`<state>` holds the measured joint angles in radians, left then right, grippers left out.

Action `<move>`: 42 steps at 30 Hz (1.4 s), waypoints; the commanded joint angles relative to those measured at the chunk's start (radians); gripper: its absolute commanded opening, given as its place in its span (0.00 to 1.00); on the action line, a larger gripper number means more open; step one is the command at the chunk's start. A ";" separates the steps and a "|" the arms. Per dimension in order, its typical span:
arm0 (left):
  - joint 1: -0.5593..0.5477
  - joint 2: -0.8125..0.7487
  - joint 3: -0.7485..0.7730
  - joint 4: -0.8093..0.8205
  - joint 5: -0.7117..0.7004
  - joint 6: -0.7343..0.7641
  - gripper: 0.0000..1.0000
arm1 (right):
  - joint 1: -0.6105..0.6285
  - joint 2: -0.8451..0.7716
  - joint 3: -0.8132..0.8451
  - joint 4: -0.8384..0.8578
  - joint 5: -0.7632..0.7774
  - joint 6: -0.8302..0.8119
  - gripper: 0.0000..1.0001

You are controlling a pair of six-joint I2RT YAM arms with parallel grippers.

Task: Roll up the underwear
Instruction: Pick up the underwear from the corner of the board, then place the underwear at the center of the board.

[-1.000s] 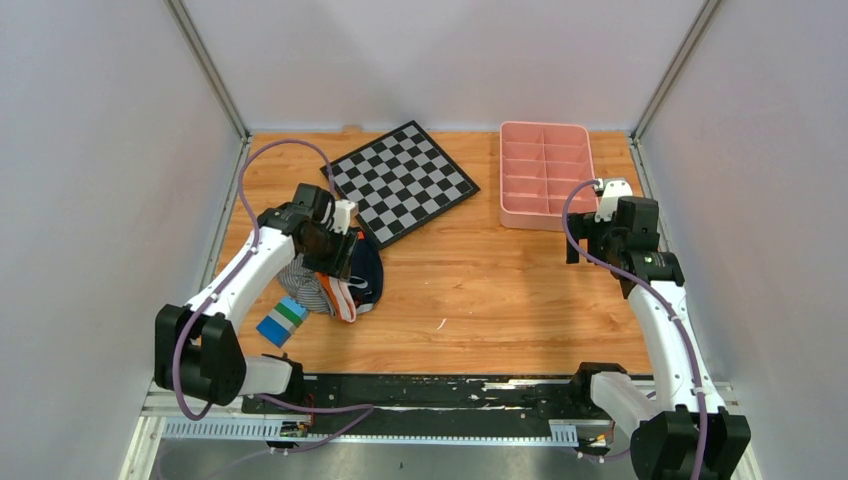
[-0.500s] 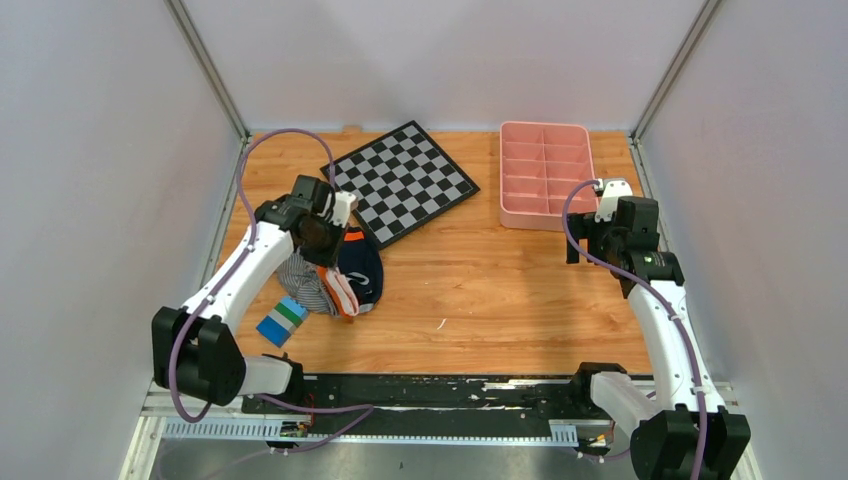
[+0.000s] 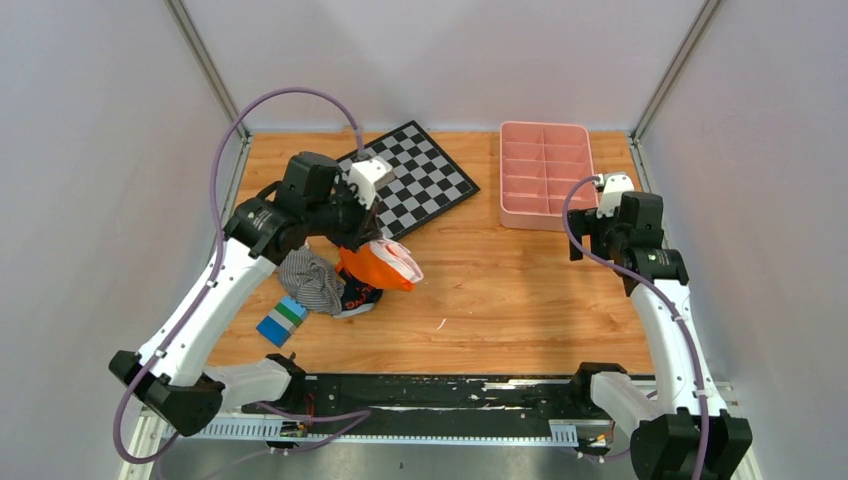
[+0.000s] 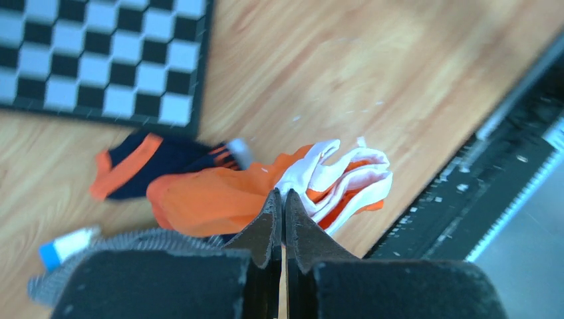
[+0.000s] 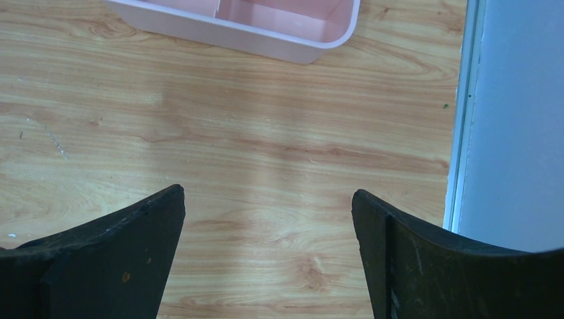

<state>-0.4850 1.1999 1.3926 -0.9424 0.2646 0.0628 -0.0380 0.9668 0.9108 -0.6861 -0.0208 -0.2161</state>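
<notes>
The orange underwear [image 3: 375, 265] with white trim hangs bunched from my left gripper [image 3: 362, 238], lifted above the table left of centre. In the left wrist view the jaws of the left gripper [image 4: 282, 195] are pressed together on the underwear [image 4: 219, 199], its white bands [image 4: 346, 176] dangling to the right. My right gripper [image 3: 600, 240] hovers at the right side of the table. In the right wrist view it [image 5: 267, 199] is wide open and empty over bare wood.
A navy pair [image 3: 358, 297] and a grey striped garment [image 3: 308, 280] lie under the lifted underwear. A blue-green block [image 3: 281, 320] sits beside them. A checkerboard [image 3: 405, 180] and a pink compartment tray [image 3: 546, 172] lie at the back.
My left arm has risen and swung right, pulling the orange underwear up out of the clothes pile. The right arm has not moved.
</notes>
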 commanded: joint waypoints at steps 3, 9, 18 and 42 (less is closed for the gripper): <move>-0.231 0.069 0.108 -0.003 0.181 0.060 0.00 | -0.005 0.046 0.110 -0.010 0.020 -0.048 0.96; -0.499 0.220 0.204 -0.049 0.183 0.165 0.00 | -0.022 0.081 0.210 -0.101 -0.014 -0.076 0.97; -0.545 0.497 0.209 0.003 0.339 0.244 0.01 | -0.072 0.041 0.205 -0.253 -0.287 -0.233 0.90; -0.018 0.563 -0.073 0.267 0.320 -0.097 0.65 | 0.310 0.441 0.136 0.011 -0.651 -0.084 0.60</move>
<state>-0.4908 1.8782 1.3304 -0.6052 0.5472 -0.1108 0.2192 1.2434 0.9249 -0.7654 -0.6018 -0.4263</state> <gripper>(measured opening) 0.654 0.619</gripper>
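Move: The left hand holds the orange underwear high, its middle hanging some 5 cm back and 5 below the fingers. The bare table spot it goes to is about 23 cm right, 5 back and 26 below; the dark clothing lies nearly underneath, 2 cm left and 3 back, and the chessboard's middle 24 forward, 9 right. The underwear is some 46 cm left and 4 back of the right hand, about level with it. Back and to the right the left hand sweeps, roughly 15 cm each way, turning clockwise some 50 degrees, then sinks and swings forward about 25 cm while turning back, opens and lets go of the underwear, and finally drifts left. The right hand rises slightly, then goes left and down towards the laid underwear, turning counter-clockwise with its fingers partly narrowing. ##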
